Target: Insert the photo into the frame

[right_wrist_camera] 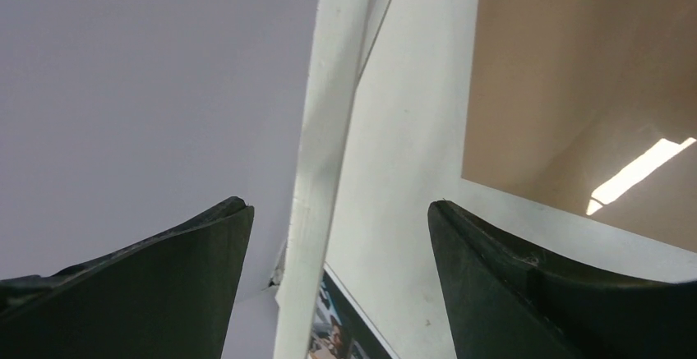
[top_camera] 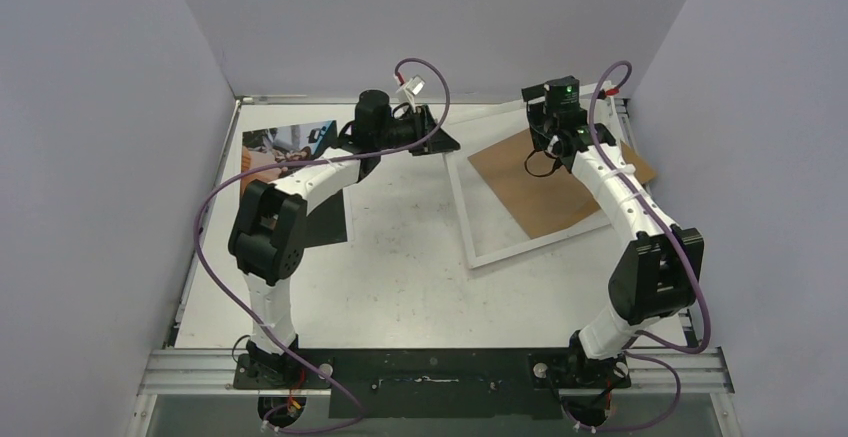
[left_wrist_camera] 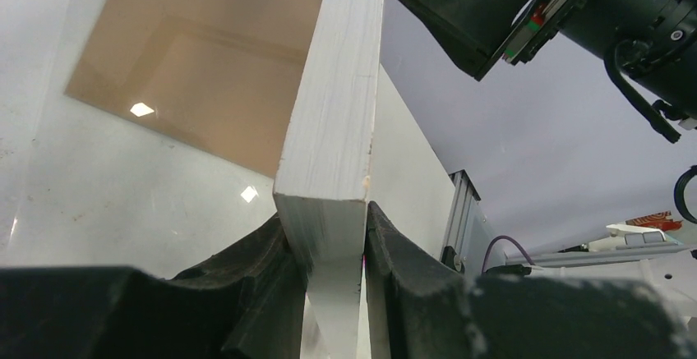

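The frame (top_camera: 462,212) is a white rectangle right of the table's middle, with a brown backing board (top_camera: 550,182) lying beneath it. My left gripper (top_camera: 440,142) is shut on the frame's far left corner; in the left wrist view the jaws (left_wrist_camera: 329,227) clamp the white frame edge (left_wrist_camera: 337,112). My right gripper (top_camera: 550,139) is open at the frame's far edge; in the right wrist view (right_wrist_camera: 337,211) the white frame edge (right_wrist_camera: 325,129) stands between the spread fingers, touching neither. The photo (top_camera: 285,142) lies picture up at far left, partly under my left arm, and shows in the right wrist view (right_wrist_camera: 337,334).
Grey walls close the table on three sides. The brown board also shows in the left wrist view (left_wrist_camera: 205,71) and the right wrist view (right_wrist_camera: 575,88). The right gripper's finger (left_wrist_camera: 468,22) shows in the left wrist view. An aluminium rail (top_camera: 430,367) runs along the near edge.
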`<state>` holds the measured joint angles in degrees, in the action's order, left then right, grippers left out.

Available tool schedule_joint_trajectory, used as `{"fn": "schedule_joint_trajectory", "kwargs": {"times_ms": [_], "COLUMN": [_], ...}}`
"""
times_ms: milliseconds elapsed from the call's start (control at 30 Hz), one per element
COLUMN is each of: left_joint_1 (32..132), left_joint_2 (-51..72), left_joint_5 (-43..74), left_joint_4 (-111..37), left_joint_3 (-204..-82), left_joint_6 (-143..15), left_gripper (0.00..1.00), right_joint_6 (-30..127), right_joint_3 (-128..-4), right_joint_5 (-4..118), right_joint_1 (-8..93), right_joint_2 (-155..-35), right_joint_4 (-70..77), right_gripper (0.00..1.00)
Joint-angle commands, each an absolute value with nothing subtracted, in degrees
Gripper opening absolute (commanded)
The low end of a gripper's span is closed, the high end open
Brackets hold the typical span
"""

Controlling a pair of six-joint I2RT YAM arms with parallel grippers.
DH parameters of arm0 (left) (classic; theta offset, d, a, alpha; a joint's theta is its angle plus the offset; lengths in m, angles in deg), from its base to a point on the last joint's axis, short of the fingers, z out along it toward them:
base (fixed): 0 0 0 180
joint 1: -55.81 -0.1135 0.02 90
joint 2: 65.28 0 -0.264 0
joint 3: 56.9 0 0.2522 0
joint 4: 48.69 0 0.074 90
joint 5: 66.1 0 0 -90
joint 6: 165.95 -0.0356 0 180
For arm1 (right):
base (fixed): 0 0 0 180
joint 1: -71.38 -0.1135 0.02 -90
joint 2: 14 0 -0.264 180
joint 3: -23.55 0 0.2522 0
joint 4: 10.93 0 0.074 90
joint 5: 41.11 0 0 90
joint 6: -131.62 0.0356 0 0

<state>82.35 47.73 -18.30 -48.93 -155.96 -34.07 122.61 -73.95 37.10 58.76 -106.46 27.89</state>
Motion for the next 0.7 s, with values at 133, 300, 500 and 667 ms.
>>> {"fn": "schedule_joint_trajectory", "kwargs": {"times_ms": [133, 300, 500, 667], "left_joint_1": [83.0, 83.5, 84.3, 84.5], "left_joint_2": [43.1, 42.9, 43.0, 42.5], "left_joint_5": [-18.3, -17.7, -17.5, -17.8], "left_joint_4": [-47.0, -46.4, -45.0, -43.9], "left_joint_3": [-156.4, -156.3, -156.7, -156.7], "left_joint_6": [-38.6, -39.5, -40.8, -41.1], "left_gripper": [0.0, 0.0, 0.0, 0.0], "right_joint_6": [126.1, 126.3, 125.1, 124.6], "right_joint_3": [-77.0, -79.7, -82.5, -82.8], "right_joint_5": [39.0, 39.8, 36.1, 32.2], "right_joint_1": [60.0, 61.0, 61.4, 61.1], "right_joint_2": [-110.5, -113.8, -115.4, -114.3], "right_joint_4": [22.1, 23.6, 24.7, 25.5], "right_gripper": [0.8, 0.74, 0.51, 0.25]}}
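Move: The frame's far bar, at the spot where the right fingers will shut, lies about 5 cm ahead of the right hand, straight in line and 2 cm lower. The frame's far-left corner, held by the left hand, is some 14 cm to the right hand's left, 6 cm nearer and 3 cm lower. The brown board lies on the table about 5 cm back, 10 cm right and 21 cm below it. From the left hand that bar spot is some 10 cm ahead, 15 cm right and about level. The raised frame's far bar is taken between the right fingers: the right hand goes forward about 5 cm, lifting slightly at first, then dipping some 4 cm so the open fingers straddle the bar, then rising about 2 cm as they close from wide open onto its two faces. The left hand keeps its pinch on the frame's corner and eases back about 1.5 cm. ##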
